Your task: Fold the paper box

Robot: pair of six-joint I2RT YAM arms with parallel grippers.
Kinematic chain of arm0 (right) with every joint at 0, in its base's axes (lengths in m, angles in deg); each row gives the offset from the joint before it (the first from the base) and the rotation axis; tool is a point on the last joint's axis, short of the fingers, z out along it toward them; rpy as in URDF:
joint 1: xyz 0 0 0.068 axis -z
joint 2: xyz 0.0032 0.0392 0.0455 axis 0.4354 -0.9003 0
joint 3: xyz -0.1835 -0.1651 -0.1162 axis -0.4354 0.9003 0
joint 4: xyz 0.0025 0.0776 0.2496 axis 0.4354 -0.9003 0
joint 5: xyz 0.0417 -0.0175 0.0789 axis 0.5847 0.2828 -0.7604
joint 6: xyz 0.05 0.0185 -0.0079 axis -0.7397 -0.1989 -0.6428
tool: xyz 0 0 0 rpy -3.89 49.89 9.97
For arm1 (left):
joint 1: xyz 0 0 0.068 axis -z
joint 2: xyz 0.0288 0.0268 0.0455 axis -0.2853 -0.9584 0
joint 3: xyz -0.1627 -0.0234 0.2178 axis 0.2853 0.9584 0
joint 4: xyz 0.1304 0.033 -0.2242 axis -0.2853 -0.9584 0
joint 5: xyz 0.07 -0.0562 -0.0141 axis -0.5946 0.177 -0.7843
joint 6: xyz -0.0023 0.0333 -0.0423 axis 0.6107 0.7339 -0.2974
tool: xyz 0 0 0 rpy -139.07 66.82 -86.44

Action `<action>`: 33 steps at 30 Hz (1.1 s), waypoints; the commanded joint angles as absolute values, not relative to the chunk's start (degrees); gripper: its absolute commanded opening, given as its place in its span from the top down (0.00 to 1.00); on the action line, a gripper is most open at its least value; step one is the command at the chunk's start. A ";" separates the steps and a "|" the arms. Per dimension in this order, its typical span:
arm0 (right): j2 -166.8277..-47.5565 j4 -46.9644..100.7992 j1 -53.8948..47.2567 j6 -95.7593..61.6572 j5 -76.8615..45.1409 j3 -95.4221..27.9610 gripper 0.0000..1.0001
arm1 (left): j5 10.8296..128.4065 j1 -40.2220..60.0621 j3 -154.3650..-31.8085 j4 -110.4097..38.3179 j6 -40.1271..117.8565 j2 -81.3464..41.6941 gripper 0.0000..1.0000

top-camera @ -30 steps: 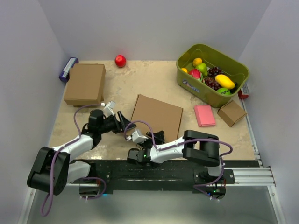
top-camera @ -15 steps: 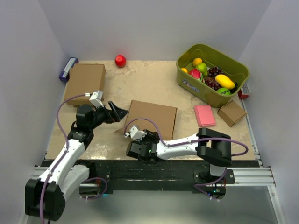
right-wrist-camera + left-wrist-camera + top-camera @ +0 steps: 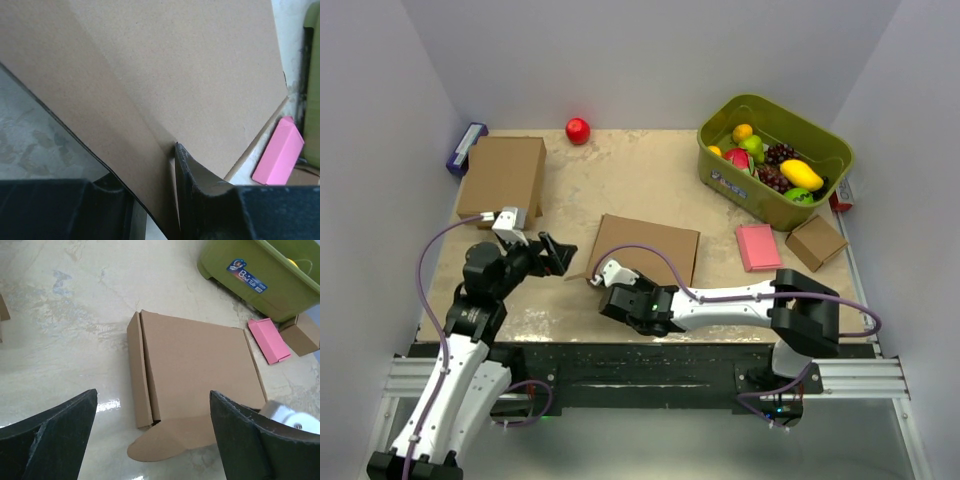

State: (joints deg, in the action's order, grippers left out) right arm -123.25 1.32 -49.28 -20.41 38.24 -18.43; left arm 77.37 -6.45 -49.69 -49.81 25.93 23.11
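Note:
The paper box (image 3: pixel 650 245) lies flat and closed at the table's middle, plain brown, with a rounded flap (image 3: pixel 160 440) sticking out at its near left corner. In the left wrist view the paper box (image 3: pixel 200 360) shows whole, a narrow side panel folded along its left edge. My left gripper (image 3: pixel 560 258) hovers to the box's left, open and holding nothing, its jaws wide apart (image 3: pixel 153 391). My right gripper (image 3: pixel 620 292) sits at the box's near edge. In its wrist view the cardboard (image 3: pixel 175 60) passes between the two fingers, and the gripper (image 3: pixel 135 165) is shut on it.
A closed brown box (image 3: pixel 503 178) lies at the far left beside a blue and white item (image 3: pixel 466 148). A red ball (image 3: pixel 578 130) sits at the back. A green bin (image 3: pixel 775 160) of fruit, a pink block (image 3: pixel 757 247) and a small brown box (image 3: pixel 816 242) stand right.
My left gripper let go, opened wide and drew back to the left. The box's top panel came down flat. My right gripper closed on the near cardboard edge and hardly moved.

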 commanded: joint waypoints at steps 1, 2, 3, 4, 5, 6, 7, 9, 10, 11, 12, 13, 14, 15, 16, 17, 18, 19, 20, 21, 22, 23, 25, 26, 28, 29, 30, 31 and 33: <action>-120.16 3.43 -47.67 -20.35 30.19 -16.98 0.73 | 84.01 -6.56 -51.15 -52.66 29.70 26.04 0.04; -120.07 3.43 -47.41 -20.17 29.93 -16.64 0.73 | 86.12 -6.56 -50.98 -52.22 29.70 26.22 0.04; -119.98 3.43 -47.06 -20.17 29.58 -16.37 0.73 | 88.58 -6.56 -50.89 -52.21 29.44 26.22 0.05; -119.98 3.69 -46.44 -20.08 28.96 -16.11 0.74 | 88.95 -6.56 -50.80 -52.56 29.18 25.79 0.05; -119.72 3.87 -46.09 -19.82 27.65 -15.50 0.73 | 90.35 -6.56 -50.80 -52.65 29.09 25.44 0.05; -119.54 4.13 -45.74 -19.73 27.21 -15.23 0.73 | 91.14 -6.56 -50.80 -52.83 28.91 24.91 0.05; -119.37 4.74 -45.47 -19.64 26.94 -14.88 0.70 | 91.76 -6.56 -51.06 -53.70 28.91 23.86 0.05; -118.84 4.92 -45.21 -20.08 26.94 -14.26 0.60 | 90.02 -6.56 -51.59 -55.19 28.48 23.15 0.06; -118.66 5.19 -45.21 -20.86 26.94 -14.08 0.53 | 88.97 -6.56 -51.85 -56.24 28.21 23.06 0.06; -118.31 5.28 -45.21 -21.31 26.94 -13.82 0.43 | 87.65 -6.56 -51.86 -56.69 27.86 23.23 0.06; -117.61 5.28 -45.21 -22.09 26.85 -13.65 0.35 | 84.85 -6.56 -51.77 -57.04 26.99 23.41 0.05; -116.91 5.28 -45.21 -23.75 26.59 -13.47 0.28 | 83.87 -6.56 -51.33 -56.79 26.54 23.67 0.05; -116.12 5.28 -45.21 -24.64 25.98 -13.21 0.15 | 83.33 -6.56 -51.07 -56.61 26.19 23.68 0.05; -114.11 5.28 -45.21 -25.69 24.93 -13.03 0.11 | 82.20 -6.56 -50.98 -56.52 25.40 23.50 0.05; -113.13 5.28 -45.12 -27.88 24.39 -12.94 0.09 | 81.93 -6.56 -50.54 -55.65 25.05 23.06 0.05; -111.99 5.28 -44.95 -28.95 23.69 -12.68 0.07 | 82.01 -6.56 -50.10 -54.77 24.61 22.71 0.05; -110.59 5.28 -44.77 -30.09 22.99 -12.68 0.06 | 82.36 -6.56 -49.49 -53.89 23.73 22.19 0.05; -108.14 5.02 -44.07 -32.45 21.24 -12.68 0.05 | 82.71 -6.56 -48.44 -51.88 23.46 21.14 0.05; -106.63 4.93 -43.54 -33.60 20.62 -12.59 0.05 | 82.89 -6.65 -47.99 -50.99 23.29 20.52 0.05; -105.31 4.92 -41.97 -34.75 20.26 -12.33 0.03 | 82.98 -6.47 -47.64 -50.11 23.37 20.16 0.05; -102.78 4.14 -40.39 -37.80 19.30 -12.06 0.03 | 82.80 -6.56 -47.03 -48.28 23.46 19.38 0.05; -101.62 3.79 -38.11 -39.23 17.90 -11.37 0.03 | 82.54 -6.47 -46.85 -47.47 23.55 19.11 0.05; -98.55 4.91 -29.77 -41.43 14.82 -9.52 0.03 | 81.40 -6.56 -46.32 -44.76 23.73 18.67 0.04; -97.92 5.79 -27.13 -41.87 12.11 -7.16 0.03 | 81.22 -6.47 -46.41 -44.13 23.81 18.32 0.03; -97.04 8.42 -18.26 -42.14 7.37 -5.04 0.02 | 81.22 -6.56 -47.54 -42.90 24.34 16.39 0.00; -96.78 9.83 -15.53 -42.14 2.12 -2.85 0.02 | 81.74 -6.65 -48.16 -42.63 24.60 15.42 0.00; -96.78 11.50 -10.89 -42.40 -0.55 -1.70 0.02 | 82.70 -6.56 -48.86 -42.63 25.39 14.54 0.00; -96.95 14.47 -9.02 -42.75 -2.31 -0.65 0.02 | 83.32 -6.56 -50.35 -42.55 25.83 12.27 0.00; -97.91 16.87 -5.24 -43.02 -6.17 1.55 0.01 | 84.38 -6.65 -51.50 -42.37 26.62 10.06 0.00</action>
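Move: The right hand already has the box's front flap between its fingers; the box's right edge lies about 12 cm to its right, 5 cm ahead and 4 cm lower. The pink box sits some 26 cm right and 8 cm ahead of that hand, the small carton about 39 cm right and 9 cm ahead, both some 5 cm lower. From the left hand, the box's right edge is about 27 cm right, level ahead, 16 cm below. Right hand opens, leaves the front flap and swings some 14 cm right and forward; left sinks 5 cm. ##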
